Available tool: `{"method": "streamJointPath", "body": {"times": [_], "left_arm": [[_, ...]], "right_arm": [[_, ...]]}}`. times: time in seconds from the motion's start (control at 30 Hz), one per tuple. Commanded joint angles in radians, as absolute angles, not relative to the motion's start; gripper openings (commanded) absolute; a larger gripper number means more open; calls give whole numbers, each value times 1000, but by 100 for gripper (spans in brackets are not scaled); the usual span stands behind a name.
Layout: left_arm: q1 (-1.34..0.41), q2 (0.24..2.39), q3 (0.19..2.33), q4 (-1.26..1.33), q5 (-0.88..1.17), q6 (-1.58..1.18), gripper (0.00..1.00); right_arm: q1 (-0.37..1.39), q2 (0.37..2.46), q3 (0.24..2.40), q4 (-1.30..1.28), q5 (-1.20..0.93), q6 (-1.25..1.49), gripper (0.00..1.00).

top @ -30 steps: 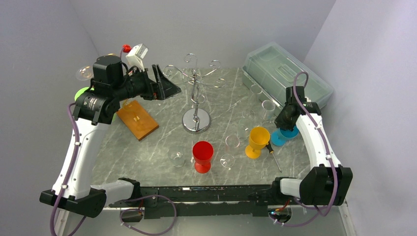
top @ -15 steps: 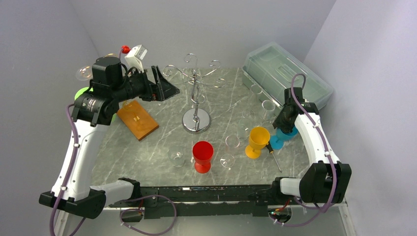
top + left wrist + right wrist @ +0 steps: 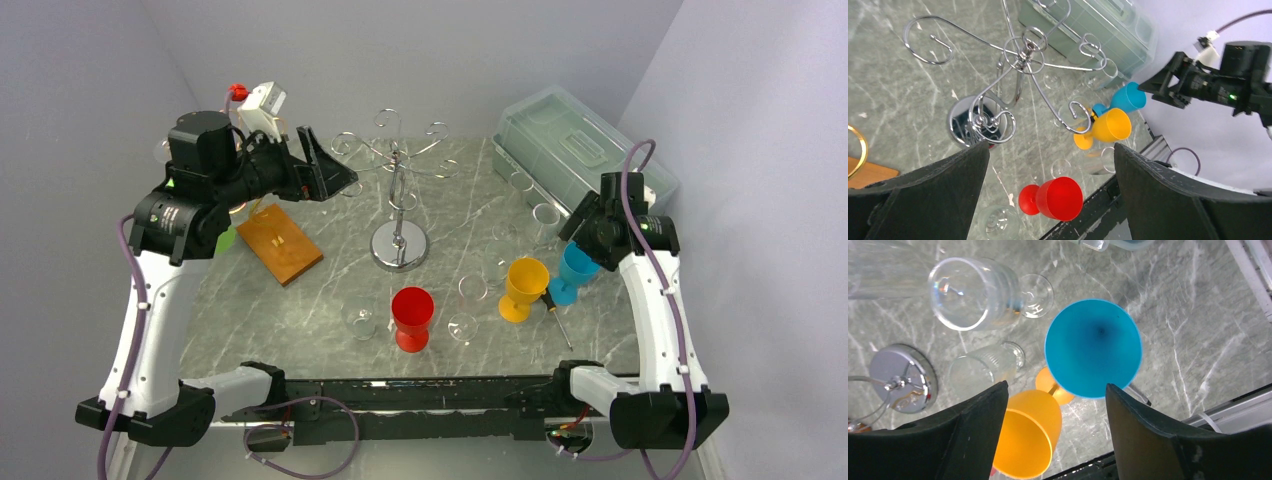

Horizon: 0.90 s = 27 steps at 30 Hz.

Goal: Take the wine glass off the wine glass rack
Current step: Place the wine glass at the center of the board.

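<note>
The chrome wine glass rack (image 3: 398,190) stands mid-table on its round base; the curled hooks that show in the left wrist view (image 3: 1020,55) carry nothing. A blue wine glass (image 3: 577,266) stands upright on the table at the right, next to a yellow one (image 3: 525,285). My right gripper (image 3: 588,230) hovers open just above the blue glass (image 3: 1093,347), apart from it, its jaws spread and empty (image 3: 1055,387). My left gripper (image 3: 338,172) hangs wide open and empty (image 3: 1050,147) by the rack's left hooks.
A red glass (image 3: 412,315) and several clear glasses (image 3: 360,320) stand near the front. A screwdriver (image 3: 555,315) lies beside the yellow glass. A wooden board (image 3: 280,242) lies at the left, and a lidded plastic box (image 3: 585,160) sits at the back right.
My right gripper has opened, let go of the blue glass and risen above it; the glass stays standing on the table. The left arm shifted slightly left.
</note>
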State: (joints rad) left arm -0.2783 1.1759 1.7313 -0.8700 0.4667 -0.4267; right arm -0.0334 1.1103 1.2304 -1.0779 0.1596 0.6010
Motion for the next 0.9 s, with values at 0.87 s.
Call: {"method": "streamJointPath", "body": {"times": [0.87], "left_arm": [[-87, 1407, 2263, -1282, -552, -240, 100]], "right_arm": [[279, 1228, 1676, -902, -20, 512, 100]]}}
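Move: Off to the left hand's left, about 33 cm away, 2 cm back and 22 cm lower, hangs the green wine glass. A clear one hangs 10 cm farther out from it. Roughly 27 cm below that hand, the gold rack stands 18 cm left and 7 ahead, the silver rack 12 right and 8 ahead. From the right hand, the green glass is some 88 cm left, 2 back; the blue glass 4 ahead, 2 right, 15 below; the yellow one 13 left, level, 15 below. Swinging left about 18 cm and slightly up, the left hand leaves the silver rack for the green glass on the gold rack, turning some 50 degrees counter-clockwise with its left side rising, fingers kept open. The right hand climbs nearly 15 cm off the blue glass, then also goes left and a little forward, opening fully, tipping its fingers up and yawing counter-clockwise. ##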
